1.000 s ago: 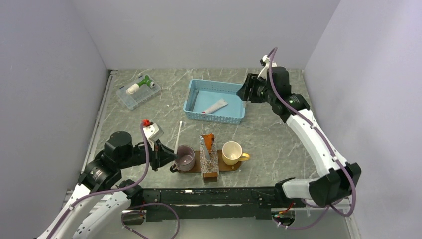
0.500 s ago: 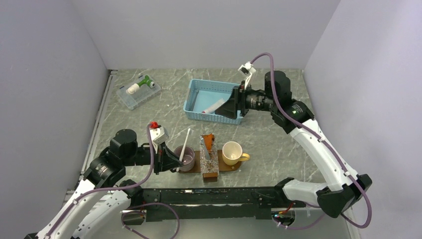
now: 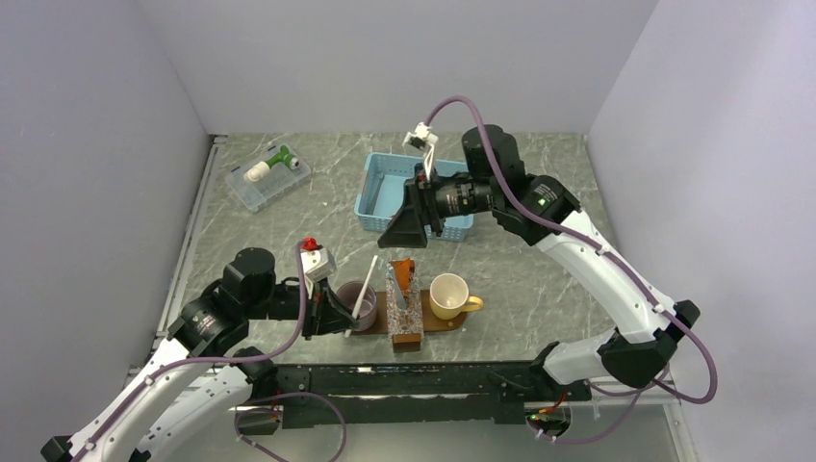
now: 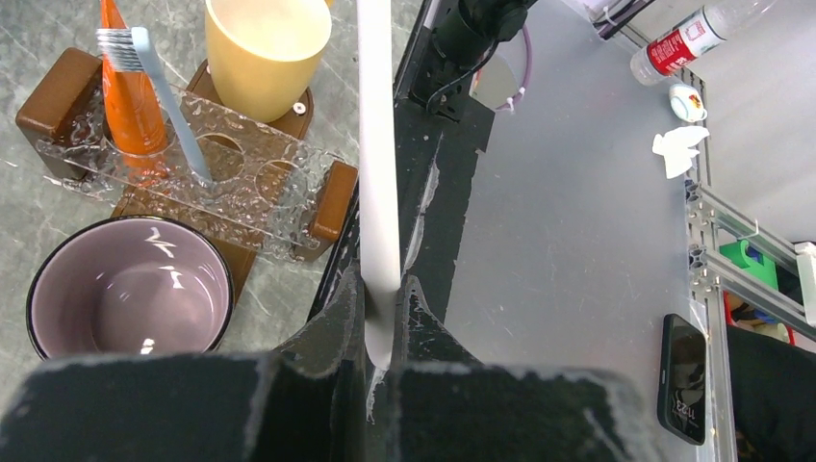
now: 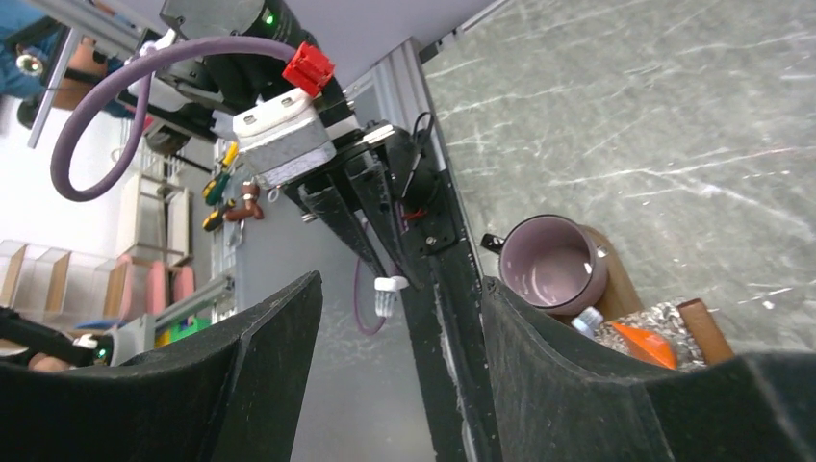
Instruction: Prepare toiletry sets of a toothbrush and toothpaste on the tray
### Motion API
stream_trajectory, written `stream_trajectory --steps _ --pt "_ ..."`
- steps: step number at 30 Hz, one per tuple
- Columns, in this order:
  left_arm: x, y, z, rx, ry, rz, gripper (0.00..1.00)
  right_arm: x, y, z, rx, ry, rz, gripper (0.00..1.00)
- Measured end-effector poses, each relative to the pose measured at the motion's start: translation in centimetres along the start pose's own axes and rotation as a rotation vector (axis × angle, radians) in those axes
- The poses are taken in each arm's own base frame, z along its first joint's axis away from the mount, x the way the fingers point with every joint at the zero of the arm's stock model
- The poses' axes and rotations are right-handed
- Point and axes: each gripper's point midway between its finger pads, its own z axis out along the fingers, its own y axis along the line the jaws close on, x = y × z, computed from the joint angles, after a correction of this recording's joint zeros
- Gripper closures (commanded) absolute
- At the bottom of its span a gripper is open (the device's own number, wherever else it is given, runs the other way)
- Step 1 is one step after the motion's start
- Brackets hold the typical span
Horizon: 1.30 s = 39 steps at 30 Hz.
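My left gripper [image 4: 382, 318] is shut on the lower end of a white toothbrush [image 4: 377, 144]. It holds the brush tilted beside the purple mug [image 3: 356, 303]; the top view shows this toothbrush [image 3: 366, 289] and the left gripper [image 3: 344, 320]. The orange toothpaste [image 4: 123, 87] stands in a clear holder [image 4: 221, 164] with a blue brush [image 4: 159, 87], on the dark-brown tray [image 4: 293, 106]. My right gripper [image 3: 409, 236] hangs open and empty above the holder, in front of the blue basket. In its own view the right gripper [image 5: 399, 366] frames the toothbrush's head [image 5: 392, 294].
A yellow mug [image 3: 450, 294] stands on the tray's right end [image 3: 460, 320]. The light-blue basket [image 3: 385, 188] sits behind, partly hidden by the right arm. A clear box [image 3: 267, 175] holding a green and white item lies at the back left.
The right arm swung from over the basket's right edge forward and left to above the holder, its jaws widening. The left gripper carried the toothbrush slightly rightward beside the purple mug.
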Motion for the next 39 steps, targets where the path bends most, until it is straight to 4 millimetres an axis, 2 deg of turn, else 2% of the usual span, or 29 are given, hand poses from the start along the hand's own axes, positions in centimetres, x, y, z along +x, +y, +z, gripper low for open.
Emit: stream_trajectory --steps 8,14,19,27,32,36,39 --pt "0.1 -0.2 0.1 0.008 0.005 0.001 1.00 3.0 1.4 2.0 -0.035 0.143 0.029 0.37" --pt "0.1 -0.2 0.1 0.010 0.007 0.002 1.00 5.5 1.6 3.4 -0.037 0.239 0.040 0.42" --pt "0.2 -0.3 0.1 0.013 0.010 0.003 1.00 6.1 2.2 3.6 -0.049 0.259 0.027 0.48" --pt "0.2 -0.3 0.1 0.015 0.010 0.003 1.00 6.1 1.8 3.6 -0.028 0.256 0.023 0.60" --pt "0.2 -0.3 0.2 0.017 0.013 0.002 1.00 6.1 1.7 3.6 -0.018 0.253 0.018 0.74" --pt "0.3 -0.3 0.3 0.017 0.020 -0.002 0.99 6.0 1.3 3.7 -0.001 0.249 0.006 0.97" --pt "0.4 -0.2 0.3 0.016 0.022 -0.004 0.81 6.1 1.1 3.7 0.009 0.251 0.007 1.00"
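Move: The head of the white toothbrush held in the left gripper lies about 4 cm back, 3 cm to the left and 5 cm below the right hand. Far below, by roughly 34 cm, the clear stand is about 1 cm back and 2 cm to the right, the purple mug 2 cm back and 9 cm to the left, the yellow mug 1 cm ahead and 11 cm to the right. From the left hand the toothbrush head is some 7 cm ahead, 5 cm to the right and 10 cm up. Bring the open right gripper back and down about 5 cm each way, easing a little to the left, with its fingertips tipping some 10 degrees further down, onto the toothbrush head. Then hold it nearly still and close the fingers from well open to almost shut, pinching the head end. Keep the left gripper steady, still gripping the handle. ##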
